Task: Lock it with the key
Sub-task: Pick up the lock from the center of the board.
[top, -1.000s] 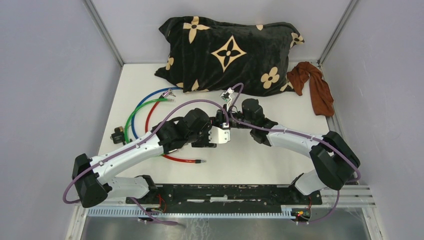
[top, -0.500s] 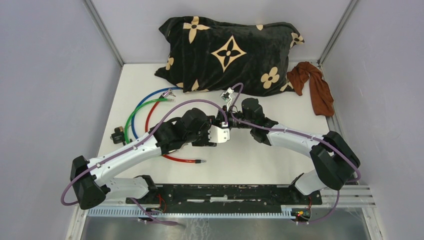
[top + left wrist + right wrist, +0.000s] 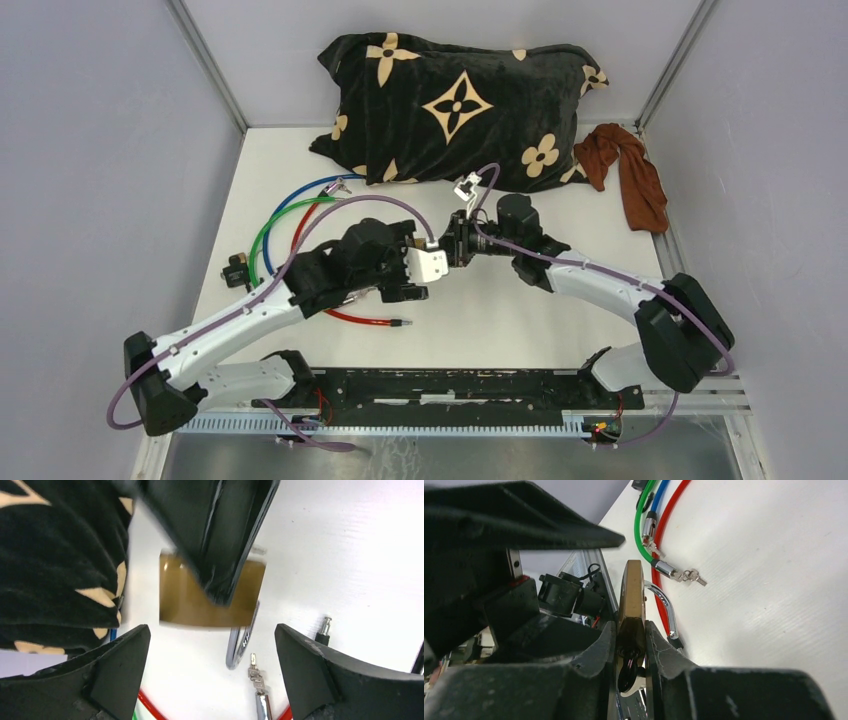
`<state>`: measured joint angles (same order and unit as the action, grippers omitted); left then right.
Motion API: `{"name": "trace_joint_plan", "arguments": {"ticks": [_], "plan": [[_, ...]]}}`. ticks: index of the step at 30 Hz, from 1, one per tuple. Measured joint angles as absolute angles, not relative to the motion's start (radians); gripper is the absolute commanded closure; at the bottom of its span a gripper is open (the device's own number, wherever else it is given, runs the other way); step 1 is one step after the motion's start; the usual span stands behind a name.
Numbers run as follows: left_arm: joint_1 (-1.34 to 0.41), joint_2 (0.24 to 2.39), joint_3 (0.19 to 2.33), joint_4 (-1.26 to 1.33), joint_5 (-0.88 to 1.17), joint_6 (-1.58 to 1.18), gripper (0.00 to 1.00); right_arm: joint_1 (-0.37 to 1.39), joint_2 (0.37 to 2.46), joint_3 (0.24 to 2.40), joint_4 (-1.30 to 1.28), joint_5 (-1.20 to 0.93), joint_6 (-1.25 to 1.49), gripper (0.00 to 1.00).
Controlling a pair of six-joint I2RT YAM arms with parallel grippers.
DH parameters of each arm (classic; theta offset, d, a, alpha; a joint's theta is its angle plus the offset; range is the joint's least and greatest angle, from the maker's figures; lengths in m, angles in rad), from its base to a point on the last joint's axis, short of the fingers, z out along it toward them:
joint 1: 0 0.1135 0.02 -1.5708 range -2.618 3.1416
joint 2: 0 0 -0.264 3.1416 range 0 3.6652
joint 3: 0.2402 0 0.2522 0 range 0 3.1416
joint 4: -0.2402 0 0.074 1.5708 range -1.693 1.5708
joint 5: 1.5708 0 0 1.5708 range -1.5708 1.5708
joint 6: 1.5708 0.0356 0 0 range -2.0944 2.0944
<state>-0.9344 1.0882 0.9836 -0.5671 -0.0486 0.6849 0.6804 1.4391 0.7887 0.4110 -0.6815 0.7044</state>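
My right gripper (image 3: 630, 630) is shut on a brass padlock (image 3: 631, 595), which stands edge-on between its fingers. A black-headed key (image 3: 628, 674) sticks in the padlock's bottom end. The chrome shackle (image 3: 663, 605) curves off to the right of the body. In the left wrist view the padlock (image 3: 192, 602) hangs above the table, partly covered by a black finger of the right gripper. My left gripper (image 3: 211, 642) is open just short of the padlock, and nothing is between its fingers (image 3: 120, 665). From above, both grippers (image 3: 445, 255) meet mid-table and hide the padlock.
Green (image 3: 262, 238), blue (image 3: 290, 200) and red (image 3: 350, 317) cable locks lie left of the arms. A cable end with small keys (image 3: 256, 675) rests below the padlock. A black patterned pillow (image 3: 460, 100) is at the back, with a brown cloth (image 3: 630, 175) at the back right.
My right gripper has shut on the padlock. My left gripper has opened wide and let go.
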Motion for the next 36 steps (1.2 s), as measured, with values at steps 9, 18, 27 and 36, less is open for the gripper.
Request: {"name": "trace_joint_plan", "arguments": {"ticks": [9, 18, 27, 36], "plan": [[-0.780, 0.912, 0.895, -0.521, 0.091, 0.584, 0.23, 0.646, 1.297, 0.753, 0.387, -0.706, 0.699, 1.00], [-0.780, 0.941, 0.860, -0.494, 0.150, 0.569, 0.39, 0.652, 1.243, 0.752, 0.375, -0.735, 0.699, 1.00], [-0.783, 0.957, 0.844, -0.499, 0.242, 0.572, 0.98, 0.658, 1.238, 0.752, 0.378, -0.734, 0.690, 0.48], [-0.769, 0.952, 0.843, -0.579, 0.271, 0.548, 0.98, 0.573, 1.191, 0.810, 0.093, -0.719, 0.388, 0.02]]}}
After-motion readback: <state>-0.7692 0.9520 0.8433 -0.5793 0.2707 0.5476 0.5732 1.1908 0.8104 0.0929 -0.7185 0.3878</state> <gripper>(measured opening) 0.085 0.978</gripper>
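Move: The lock's shackle hangs about 6 cm below the open left hand, some 4 cm to its left and 1 cm ahead. The lock body, in the right fingers, sits around 2 cm below the left hand, 1 cm ahead and 2 cm to its right; the red cable's end lies on the table 18 cm below, 12 cm back and 3 cm left. From the right hand, the shackle is about 7 cm left and 6 cm below. The lock body, still pinched by the right fingers, is lifted about 5 cm, with some drift back and right, while the wide-open left hand backs off 3 cm left and up, then comes down and right again, tilting some 15 degrees, and closes on the shackle. The right fingers then open and draw away rightward, forward and down as the left keeps its grip, easing back and down. ##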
